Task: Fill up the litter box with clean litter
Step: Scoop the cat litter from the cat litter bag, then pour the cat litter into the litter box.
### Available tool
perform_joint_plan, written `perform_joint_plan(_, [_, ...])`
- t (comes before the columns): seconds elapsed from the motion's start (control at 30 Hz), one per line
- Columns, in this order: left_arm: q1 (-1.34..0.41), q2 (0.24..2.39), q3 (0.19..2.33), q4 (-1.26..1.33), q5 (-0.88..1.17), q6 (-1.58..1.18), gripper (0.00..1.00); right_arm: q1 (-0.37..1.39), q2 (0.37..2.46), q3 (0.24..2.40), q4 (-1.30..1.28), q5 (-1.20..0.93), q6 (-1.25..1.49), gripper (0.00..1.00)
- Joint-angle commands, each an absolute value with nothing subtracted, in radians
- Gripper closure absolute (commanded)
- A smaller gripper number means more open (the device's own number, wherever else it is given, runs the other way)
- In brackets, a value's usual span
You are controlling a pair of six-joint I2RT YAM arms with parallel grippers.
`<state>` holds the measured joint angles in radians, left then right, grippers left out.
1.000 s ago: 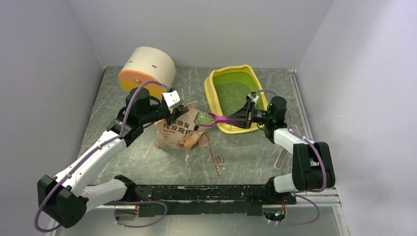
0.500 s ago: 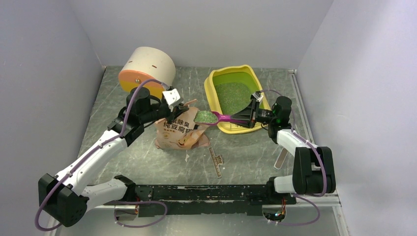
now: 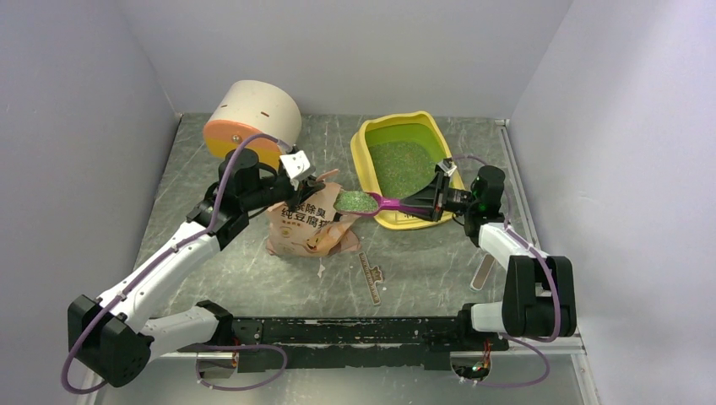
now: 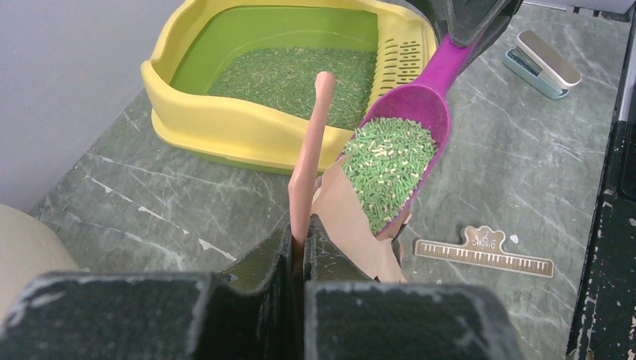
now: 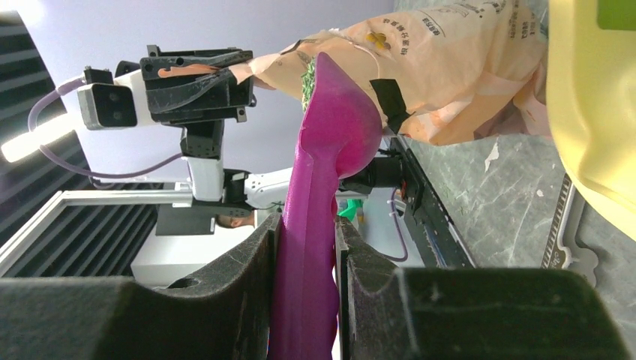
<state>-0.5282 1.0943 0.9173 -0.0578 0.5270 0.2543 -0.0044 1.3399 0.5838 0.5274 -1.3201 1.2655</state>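
The yellow litter box [image 3: 360, 152] with its green pan holds a layer of clean litter [image 3: 404, 165] at the back right. My right gripper [image 3: 435, 196] is shut on the handle of a magenta scoop [image 3: 387, 202]. The scoop's bowl, heaped with green litter [image 4: 388, 165], hovers over the mouth of the pink bag [image 3: 308, 228]. My left gripper [image 3: 308, 187] is shut on the bag's upper edge [image 4: 311, 142] and holds it up. In the right wrist view the scoop [image 5: 330, 135] stands between my fingers [image 5: 306, 225], with the box wall [image 5: 592, 112] at the right.
A cream-and-orange cylinder [image 3: 252, 122] lies at the back left. A ruler-shaped clip [image 3: 370, 278] rests in front of the bag. A small flat object [image 3: 483, 272] lies beside the right arm. Walls close in on three sides.
The right arm has drawn back to the right, and the loaded scoop has shifted slightly toward the litter box. The left arm still holds the bag edge in place.
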Motion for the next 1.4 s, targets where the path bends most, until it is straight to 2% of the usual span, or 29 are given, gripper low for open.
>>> perform_joint_plan(0.0, [-0.534, 1.099, 0.949, -0.008, 0.563, 0.245, 0.95, -0.035, 1.306, 0.593, 0.541, -1.344, 1.259, 1.00])
perform_joint_plan(0.9, [-0.533, 1.124, 0.931, -0.008, 0.468, 0.245, 0.95, -0.171, 1.238, 0.558, 0.702, -1.340, 1.425, 1.00])
perform_joint_plan(1.37, [-0.533, 1.117, 0.954, -0.038, 0.525, 0.276, 0.95, -0.295, 1.339, 0.605, 0.732, -1.266, 1.437, 1.00])
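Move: The litter box's middle lies about 18 cm ahead of the right hand, some 2 cm to its right and 17 cm below. The open bag mouth, with the loaded scoop's bowl at it, is about 14 cm to the right hand's left, 2 cm farther out and slightly lower; the ruler clip lies 12 cm back, 7 cm left, 21 cm down. From the left hand, the litter box is 17 cm ahead, 26 cm right, 23 cm down. The scoop's bowl comes clear of the bag mouth as the right hand, still gripping the handle, draws it about 7 cm right, rising some 3 cm, then swings forward over the litter box's near left part, turning roughly 15 degrees clockwise and keeping the bowl near level. The left fingers keep their pinch on the bag's top edge. ##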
